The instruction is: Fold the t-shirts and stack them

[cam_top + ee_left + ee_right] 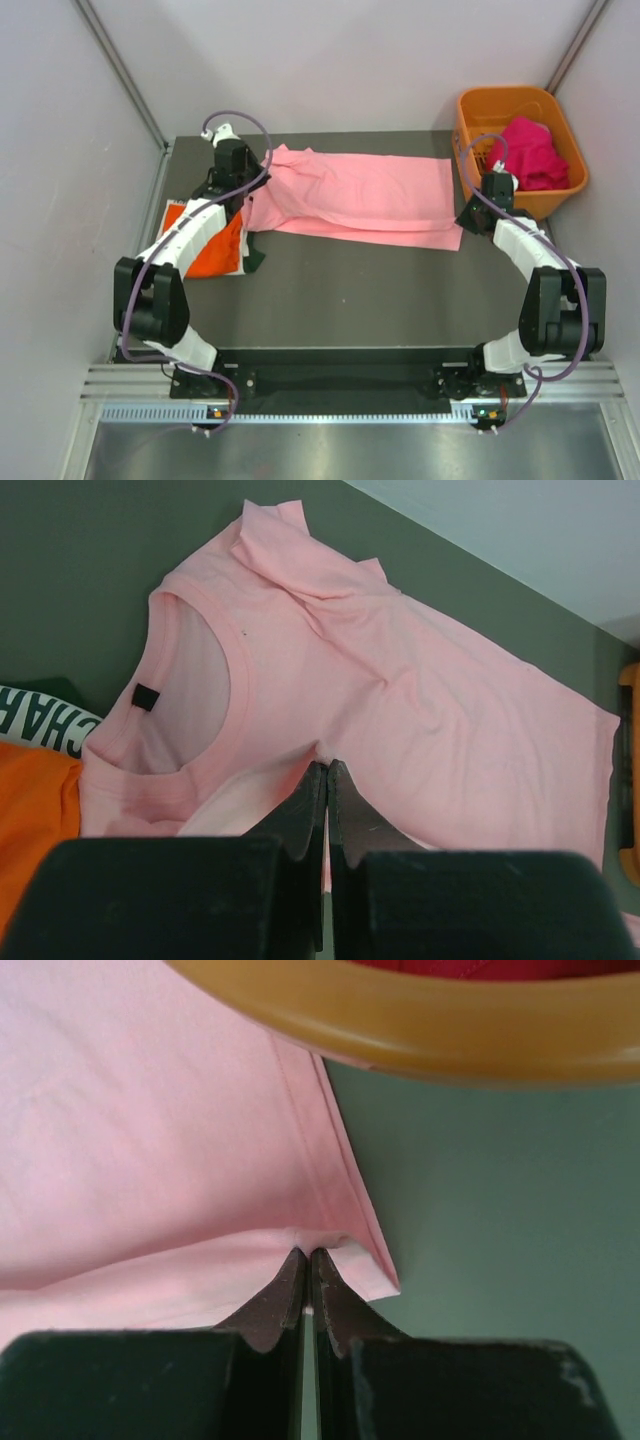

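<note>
A light pink t-shirt (360,195) lies stretched sideways across the back of the table, collar to the left; it fills the left wrist view (420,690) and the right wrist view (150,1130). My left gripper (328,768) is shut on the pink cloth near the collar. My right gripper (305,1253) is shut on the pink cloth at the hem corner, beside the basket. A bright orange t-shirt (212,250) lies folded under my left arm on white and dark green cloth (255,257). Magenta shirts (530,152) lie in the basket.
The orange plastic basket (473,110) stands at the back right corner, its rim right above my right gripper (450,1030). White lettered cloth (45,720) peeks out beside the orange shirt (30,820). Grey walls enclose the table.
</note>
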Available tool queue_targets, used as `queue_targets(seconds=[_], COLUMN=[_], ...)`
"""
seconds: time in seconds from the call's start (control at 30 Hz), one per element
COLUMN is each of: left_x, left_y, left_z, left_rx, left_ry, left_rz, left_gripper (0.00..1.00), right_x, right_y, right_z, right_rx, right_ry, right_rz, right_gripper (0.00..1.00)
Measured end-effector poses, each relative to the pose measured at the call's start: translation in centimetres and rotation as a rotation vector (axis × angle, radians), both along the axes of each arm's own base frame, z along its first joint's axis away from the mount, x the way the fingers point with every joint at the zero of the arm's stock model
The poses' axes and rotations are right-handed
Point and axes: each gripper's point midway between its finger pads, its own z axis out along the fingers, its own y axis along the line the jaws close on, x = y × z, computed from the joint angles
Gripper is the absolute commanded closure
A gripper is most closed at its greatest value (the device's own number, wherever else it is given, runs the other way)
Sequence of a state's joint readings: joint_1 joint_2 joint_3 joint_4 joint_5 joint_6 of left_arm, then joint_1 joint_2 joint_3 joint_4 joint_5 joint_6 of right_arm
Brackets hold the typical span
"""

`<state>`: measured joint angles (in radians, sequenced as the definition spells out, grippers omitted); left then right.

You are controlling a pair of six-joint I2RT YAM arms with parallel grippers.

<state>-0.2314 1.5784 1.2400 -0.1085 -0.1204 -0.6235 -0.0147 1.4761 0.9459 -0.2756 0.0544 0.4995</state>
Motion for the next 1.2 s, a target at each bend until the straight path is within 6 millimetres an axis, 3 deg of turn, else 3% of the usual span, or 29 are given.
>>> queue_targets(seconds=[0.4,0.73,1.2], left_x=[2.6,4.4,6.9], left_y=[0.2,0.3,0.2], left_z=[-2.9,-1.8,-2.3], left_rx=[0.004,-0.015,-0.033], left_ry=[0.051,0.02,0.015], left_rz=[0.011,0.01,0.002], left_gripper=[1.0,1.0,1.0], right_x=[0.7,1.5,2.8], right_y=[0.4,0.4,0.8], right_z=[-1.2,-1.8,-2.0], right_rx=[-0.009,-0.022,-0.035], right_ry=[0.009,0.016,0.01], right_rz=[-0.018,-0.026,-0.022], right_gripper=[0.99,0.99,0.99])
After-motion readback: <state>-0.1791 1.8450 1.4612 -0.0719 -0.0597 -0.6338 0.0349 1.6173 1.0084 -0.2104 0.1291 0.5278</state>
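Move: About 14 cm ahead of the left hand, 3 cm to its right and 15 cm below lies the far sleeve of the pink t-shirt; the folded stack is roughly 22 cm to that hand's left, 13 cm back and 12 cm lower. From the right hand, the shirt's far hem corner lies some 22 cm ahead, level sideways and 6 cm below, while the orange bin's middle stands 18 cm ahead, 14 cm right and 5 cm above. Carrying the pinched near side of the pink t-shirt forward over its flat layer, the left hand leads by about 7 cm towards the far sleeve, dipping 3 cm, then coming up slightly to finish lower than it began. The right hand keeps its pinch at the hem and follows about 3 cm forward towards the far hem corner, sinking 2 cm. Both grippers stay shut, with hardly any wrist turn. ##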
